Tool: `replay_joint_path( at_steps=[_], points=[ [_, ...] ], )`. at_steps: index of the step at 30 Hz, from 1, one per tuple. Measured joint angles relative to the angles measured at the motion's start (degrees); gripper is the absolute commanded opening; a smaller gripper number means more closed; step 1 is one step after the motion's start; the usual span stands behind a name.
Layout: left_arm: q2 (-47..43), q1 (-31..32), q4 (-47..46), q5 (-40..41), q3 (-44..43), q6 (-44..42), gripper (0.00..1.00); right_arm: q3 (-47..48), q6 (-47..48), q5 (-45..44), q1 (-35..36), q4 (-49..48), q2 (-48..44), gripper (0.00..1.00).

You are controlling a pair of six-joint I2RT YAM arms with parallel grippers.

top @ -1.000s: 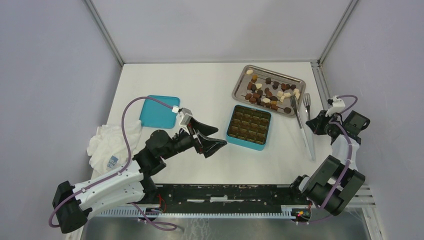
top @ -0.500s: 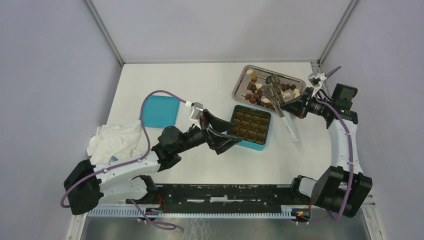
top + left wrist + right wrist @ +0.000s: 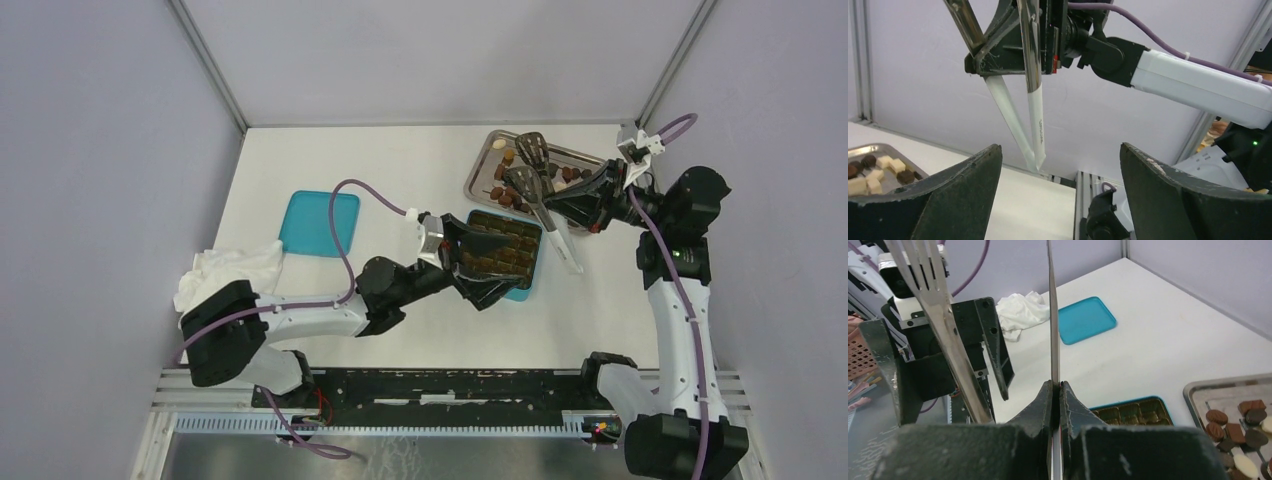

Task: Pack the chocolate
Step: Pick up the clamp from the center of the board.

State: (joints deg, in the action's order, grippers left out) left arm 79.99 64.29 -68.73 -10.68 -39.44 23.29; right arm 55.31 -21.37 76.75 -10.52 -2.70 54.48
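Small dark, light brown and cream chocolate pieces [image 3: 518, 182] lie in a steel tray [image 3: 592, 160] at the back right; they also show in the right wrist view as chocolate [image 3: 1235, 432] and in the left wrist view as chocolate [image 3: 878, 167]. The teal box [image 3: 527, 290] with its brown gridded insert sits in front of the tray. My left gripper [image 3: 503, 268] hangs open over the box's near-left part with nothing between its fingers [image 3: 965, 182]. My right gripper [image 3: 580, 208] is shut on one arm of the long metal tweezers [image 3: 1053, 315], lifted off the table, heads over the tray.
A teal lid [image 3: 320, 222] lies flat at mid-left, with a crumpled white cloth [image 3: 228, 278] near it at the table's left edge. The tweezers' white ends [image 3: 568, 260] hang just right of the box. The enclosure walls close off the back and sides.
My right gripper has lifted the tweezers off the table and swung them left over the tray. My left arm has reached right, its open gripper now over the teal box.
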Motion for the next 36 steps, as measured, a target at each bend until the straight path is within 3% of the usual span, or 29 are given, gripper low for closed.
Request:
replay_joint_path(
  at_steps=[5, 12, 21, 25, 31, 36],
  points=[
    [3.2, 0.3, -2.2, 0.1, -5.0, -2.7, 0.88, -0.3, -5.9, -0.6, 1.7, -6.9, -1.3, 0.00],
    [4.7, 0.4, -2.1, 0.0, -9.9, -5.2, 0.83, -1.7, -8.0, -1.2, 2.9, -8.0, -1.8, 0.00],
    [8.3, -0.1, -0.3, -3.5, -15.8, -6.0, 0.66, -2.6, -8.4, -1.4, 4.0, -8.2, -3.5, 0.00],
    [9.4, -0.8, 0.1, -5.8, -17.4, -5.9, 0.53, -2.7, -8.4, -1.4, 4.2, -8.2, -3.6, 0.00],
    [10.4, -2.2, 0.6, -8.9, -19.2, -5.0, 0.03, -3.3, -8.2, -1.4, 4.2, -8.2, -3.7, 0.00],
    [10.4, -2.7, 2.9, -13.2, -20.0, -5.0, 0.02, -4.7, -7.7, -1.5, 4.8, -7.9, -3.7, 0.00]
  ],
)
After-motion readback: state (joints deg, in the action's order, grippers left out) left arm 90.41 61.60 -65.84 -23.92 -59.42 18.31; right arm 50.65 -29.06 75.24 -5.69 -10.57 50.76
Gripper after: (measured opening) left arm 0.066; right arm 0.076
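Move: Up to the right of the open left hand stands the clamp, held steeply upright by the right hand: its free arm is about 7 cm right, 4 cm ahead and 5 cm above. From the right hand, that free arm is some 5 cm back, 1 cm right and 3 cm higher. The chocolate box lies about 15 cm ahead of the left hand, 2 cm right and 30 cm below; the metal tray is some 32 cm ahead, 11 cm right, equally low. Rising about 6 cm, mostly at first, and shifting some 4.5 cm right, the left hand brings its open fingers around the clamp's free arm, rolling a little over 10 degrees, then shuts them and pinches its metal shank. The right hand keeps its grip on the other arm and eases about 2 cm back and 2 cm left to meet it. ##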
